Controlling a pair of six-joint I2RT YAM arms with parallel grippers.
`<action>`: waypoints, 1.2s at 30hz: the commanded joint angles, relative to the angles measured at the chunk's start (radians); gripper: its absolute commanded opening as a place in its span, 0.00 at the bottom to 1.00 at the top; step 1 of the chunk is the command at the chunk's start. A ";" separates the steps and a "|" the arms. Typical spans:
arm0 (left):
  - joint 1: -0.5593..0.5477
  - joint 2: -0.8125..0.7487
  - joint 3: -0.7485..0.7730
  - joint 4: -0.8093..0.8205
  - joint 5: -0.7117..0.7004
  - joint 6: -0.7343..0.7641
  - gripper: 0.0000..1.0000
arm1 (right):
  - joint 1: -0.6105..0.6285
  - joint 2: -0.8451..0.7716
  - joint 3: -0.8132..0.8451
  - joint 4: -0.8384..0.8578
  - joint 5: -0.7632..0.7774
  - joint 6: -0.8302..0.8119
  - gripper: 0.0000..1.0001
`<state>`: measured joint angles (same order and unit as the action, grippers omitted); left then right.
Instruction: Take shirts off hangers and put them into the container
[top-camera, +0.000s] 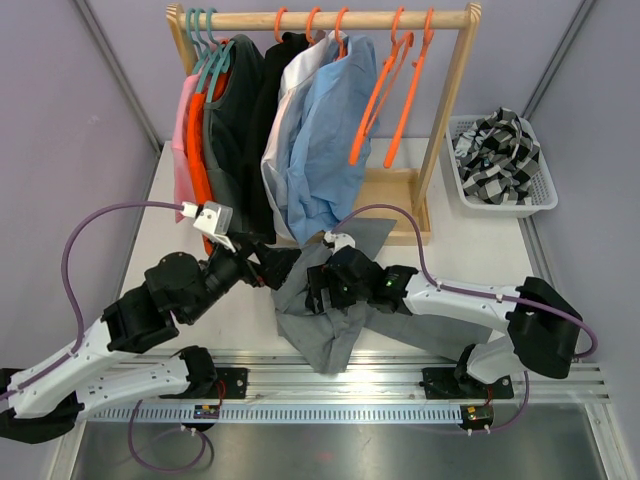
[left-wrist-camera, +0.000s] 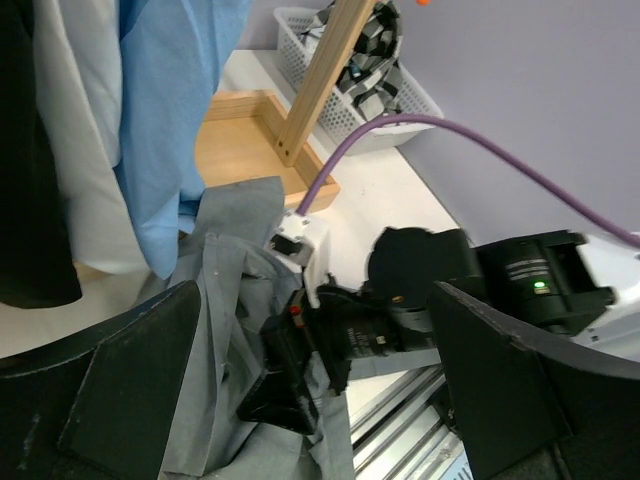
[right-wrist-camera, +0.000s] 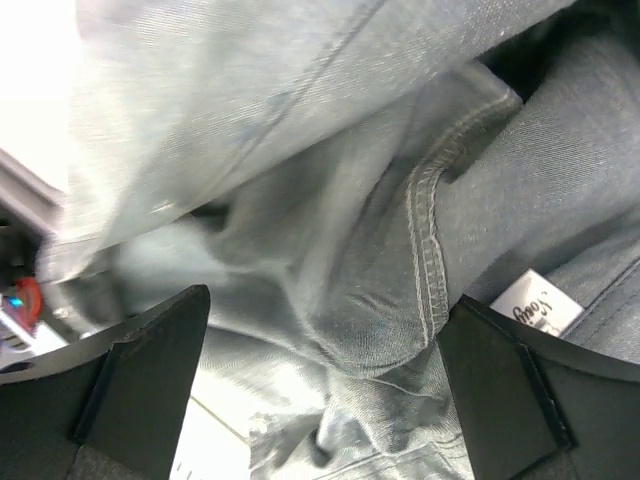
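Observation:
A plain grey shirt (top-camera: 330, 335) lies crumpled on the table in front of the rack, off any hanger. My right gripper (top-camera: 318, 288) is down in it, open, and in the right wrist view a fold of grey cloth (right-wrist-camera: 480, 180) sits loosely between the spread fingers of the gripper (right-wrist-camera: 325, 320). My left gripper (top-camera: 262, 268) stands open just left of the shirt. In its wrist view the left gripper (left-wrist-camera: 312, 330) frames the grey shirt (left-wrist-camera: 215, 300) and the right wrist. The white container (top-camera: 545, 200) at the right holds a plaid shirt (top-camera: 500, 150). A light blue shirt (top-camera: 325, 130) hangs on the rack.
Two bare orange hangers (top-camera: 385, 95) hang right of the blue shirt. White, black, dark grey, orange and pink shirts hang further left, some on teal hangers (top-camera: 205, 40). The rack's post (top-camera: 445, 120) and wooden base (top-camera: 400, 185) stand between shirt and basket. A metal rail (top-camera: 340, 375) runs along the near edge.

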<state>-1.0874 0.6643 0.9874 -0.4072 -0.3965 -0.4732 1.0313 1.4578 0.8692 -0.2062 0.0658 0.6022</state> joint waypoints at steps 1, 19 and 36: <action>-0.005 0.027 0.004 -0.016 -0.070 0.004 0.99 | 0.015 -0.048 0.039 0.024 0.000 -0.016 0.99; -0.003 -0.077 -0.240 -0.176 -0.034 -0.266 0.99 | 0.016 -0.182 0.017 -0.016 0.051 -0.028 1.00; -0.006 -0.144 -0.187 -0.151 -0.082 -0.216 0.99 | 0.016 0.424 0.329 -0.131 0.186 0.022 1.00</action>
<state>-1.0874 0.5529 0.7700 -0.5999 -0.4377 -0.6998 1.0363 1.8236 1.1534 -0.2607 0.1474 0.5941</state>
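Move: The grey shirt lies spread on the table under the right hand, the middle of its body about 3 cm to the right and 5 cm below, level fore and aft. The rack's wooden base is some 20 cm ahead and 16 cm to the right; the hanging blue shirt is about 19 cm straight ahead and 20 cm higher. From the left hand the grey shirt's body lies some 8 cm to the right, 3 cm ahead and 31 cm below. The grey shirt is worked by the right hand alone: with fingers still wide open it rises about 5 cm, then drives down some 10 cm, forward and left, so that the fingertips end in the folds of the shirt's left part. The left hand, also open, drops fast by 15 cm towards the shirt, tipping down about 15 degrees, then comes back up 4 cm. ##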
